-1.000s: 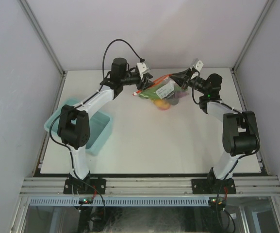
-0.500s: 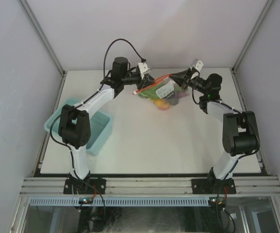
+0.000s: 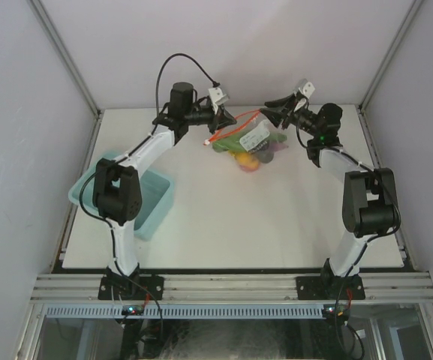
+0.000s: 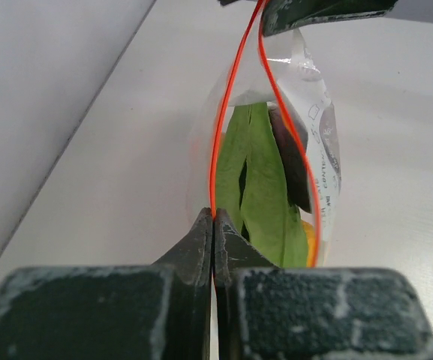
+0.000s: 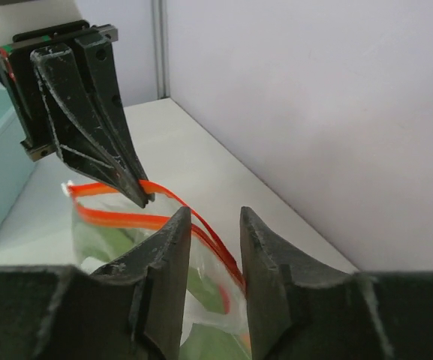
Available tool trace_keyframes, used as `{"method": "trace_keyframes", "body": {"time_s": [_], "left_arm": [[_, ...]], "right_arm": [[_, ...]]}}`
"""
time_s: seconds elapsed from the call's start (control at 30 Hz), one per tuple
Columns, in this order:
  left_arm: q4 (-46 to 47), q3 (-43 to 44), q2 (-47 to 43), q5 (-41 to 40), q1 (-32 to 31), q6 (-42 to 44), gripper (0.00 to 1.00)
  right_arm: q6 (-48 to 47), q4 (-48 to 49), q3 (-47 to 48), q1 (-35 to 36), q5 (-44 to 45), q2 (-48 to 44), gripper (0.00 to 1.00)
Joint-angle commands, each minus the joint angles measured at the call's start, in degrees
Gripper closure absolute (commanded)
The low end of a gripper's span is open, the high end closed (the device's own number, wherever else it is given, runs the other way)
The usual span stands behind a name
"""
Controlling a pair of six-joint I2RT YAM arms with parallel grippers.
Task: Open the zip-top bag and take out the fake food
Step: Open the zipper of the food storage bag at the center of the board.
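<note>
The clear zip-top bag [image 3: 252, 137] hangs between both arms over the back of the table, its mouth parted. My left gripper [image 3: 226, 117] is shut on one side of the red-orange zip strip [image 4: 224, 112], pinching it at the tips [image 4: 214, 219]. My right gripper [image 5: 214, 214] is open, with the other end of the strip [image 5: 216, 240] running loose between its fingers. Inside the bag I see fake food: green pieces [image 4: 257, 180], a dark purple piece [image 4: 291, 161] and yellow-orange fruit [image 3: 247, 160] at the bottom.
A light blue bin [image 3: 154, 204] stands at the table's left edge beside the left arm. The back wall [image 5: 314, 112] is close behind both grippers. White table surface [image 3: 239, 217] stretches in front of the bag.
My left gripper has closed onto the zip strip. My right gripper has opened and let go of its end. Both wrists have stayed at about the same height and the bag's mouth has spread.
</note>
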Motion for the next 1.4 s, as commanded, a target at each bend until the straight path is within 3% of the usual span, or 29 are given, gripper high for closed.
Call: {"method": "trace_keyframes", "body": {"time_s": [0.0,0.3,0.4,0.8,1.13,1.23,1.37], "left_arm": [[3.73,4.3,0.77,1.79,1.42,-7.76,1.0],[12.81,5.95,3.86,-1.22,5.28,-25.0,1.0],[14.44,6.66,5.17,-3.43,6.17,-29.44,1.0],[21.09,6.73,7.89,-6.09,8.12,-39.09,1.0],[26.14,4.67,7.03,-5.15,7.88,-41.81,1.0],[26.91,4.24,6.67,-3.74,7.33,-41.0,1.0],[26.95,4.11,6.59,-2.06,6.28,-38.87,1.0]], "right_arm": [[1.36,-7.0,5.49,0.18,4.32,0.62,0.62],[2.73,-13.7,7.0,-0.07,8.54,-1.02,0.26],[2.73,-14.92,6.99,0.02,9.6,-1.87,0.19],[5.03,-14.77,6.89,-0.07,9.42,-2.89,0.17],[18.28,-16.28,13.89,0.19,3.71,2.1,0.19],[21.41,-19.54,15.68,-0.08,8.39,3.04,0.19],[18.58,-35.02,21.18,0.6,19.2,2.98,0.17]]}}
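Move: The left fingers are already shut on the far lip of the bag's open zip; the near lip bows about 4 cm back from them. The zip's right end lies some 8 cm to this hand's right and 3 cm ahead, right at the part-open right fingertips, about 1 cm left of that hand's point. The fake food hangs roughly 9 cm back, 5 cm right and 12 cm below the left hand, thus about 12 cm back and 3 cm left of the right. Pinching the far lip throughout, the left hand draws it forward about 8 cm and some 4 cm left, swinging counter-clockwise and rolling so its fingertips rise, then lifts slightly. The right fingers spread wide and part from the zip's right end; that hand works forward about 4 cm, dipping before it rises some 3 cm, and tips down about 20 degrees. ##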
